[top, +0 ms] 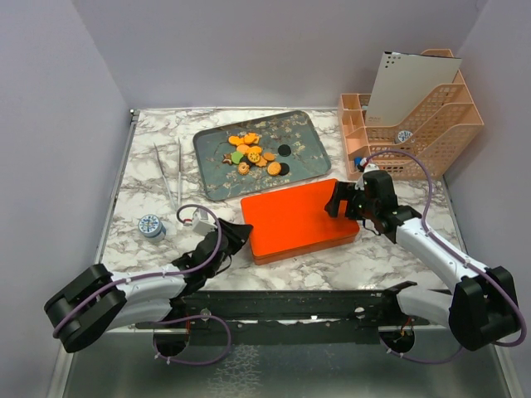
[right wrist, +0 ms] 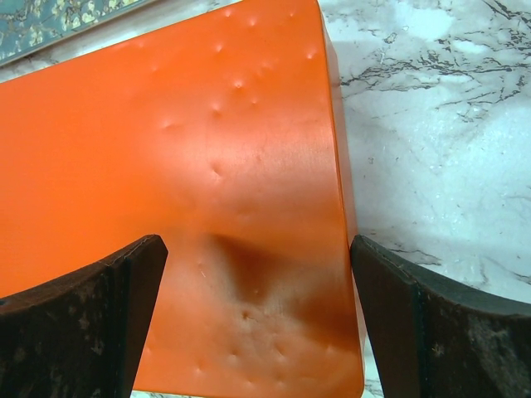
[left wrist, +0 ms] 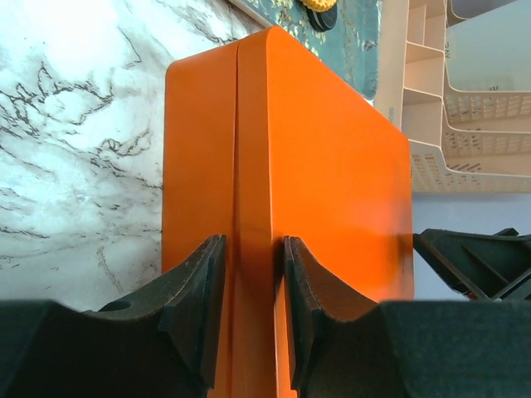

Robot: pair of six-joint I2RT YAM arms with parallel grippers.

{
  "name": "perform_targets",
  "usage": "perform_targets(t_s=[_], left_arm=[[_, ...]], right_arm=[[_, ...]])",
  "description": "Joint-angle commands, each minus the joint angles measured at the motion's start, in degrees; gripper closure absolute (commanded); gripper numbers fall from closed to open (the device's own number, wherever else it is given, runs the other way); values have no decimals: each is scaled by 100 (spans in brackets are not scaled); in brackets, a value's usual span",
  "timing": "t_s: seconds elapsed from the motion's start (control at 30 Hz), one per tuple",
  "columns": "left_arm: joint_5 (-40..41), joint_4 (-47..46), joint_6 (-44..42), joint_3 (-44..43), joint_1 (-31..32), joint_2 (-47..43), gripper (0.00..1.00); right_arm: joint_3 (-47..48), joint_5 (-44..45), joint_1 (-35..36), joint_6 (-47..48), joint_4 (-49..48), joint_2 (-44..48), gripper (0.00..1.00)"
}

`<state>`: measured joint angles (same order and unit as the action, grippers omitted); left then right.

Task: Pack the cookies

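The cookies (top: 253, 155), mostly round orange ones with a green and some black, lie piled on the dark patterned tray (top: 307, 133). In front of it sits a closed orange box (top: 299, 220). My left gripper (top: 241, 232) is at the box's left end. In the left wrist view its jaws (left wrist: 253, 249) straddle the rim of the box (left wrist: 332, 166) at the lid seam, with a thin shadowed gap at one pad. My right gripper (top: 342, 201) hangs open over the box's right end. One of its fingers is above the lid (right wrist: 207, 124) and the other is beside the box's edge.
A pink mesh desk organizer (top: 415, 124) with a grey folder stands at the back right. Metal tweezers (top: 170, 170) lie left of the tray. A small round blue-and-white tin (top: 151, 226) sits near the left arm.
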<state>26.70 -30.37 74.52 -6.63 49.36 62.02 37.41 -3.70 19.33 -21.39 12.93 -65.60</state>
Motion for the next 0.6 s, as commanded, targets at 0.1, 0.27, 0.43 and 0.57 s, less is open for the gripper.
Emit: perform_targets(t_s=[0.1,0.27,0.43,0.57], left_arm=[[230,2068,-526,173,-24,192,59],[37,2561,-708,-128,-32,-519,46],[64,3237,-707,-401,-32,-1619,40],[-22,3612,-702,-615,-32,-2149,34]], right_arm=[[-125,-122,42,-26,-201,204,0],[-88,-96,40,-20,-159,355,0],[-114,-76,44,-30,-163,425,0],[-146,-18,39,-50,-150,431,0]])
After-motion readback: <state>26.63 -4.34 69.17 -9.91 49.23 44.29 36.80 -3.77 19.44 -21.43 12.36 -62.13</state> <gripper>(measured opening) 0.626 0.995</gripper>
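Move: The left fingers are at the left edge of the orange lid, whose middle lies about 13 cm to that hand's right, 3 cm ahead and roughly 1 cm lower. The cookie tray's middle is some 19 cm ahead and 3 cm right; the round tin stands about 24 cm left, level fore and aft. From the right hand, open over the lid's other end, the lid's middle is about 9 cm left, 3 cm back and 5 cm below. Fingers opening at the lid's edge, the left hand draws about 3 cm left and back; the right rises. ##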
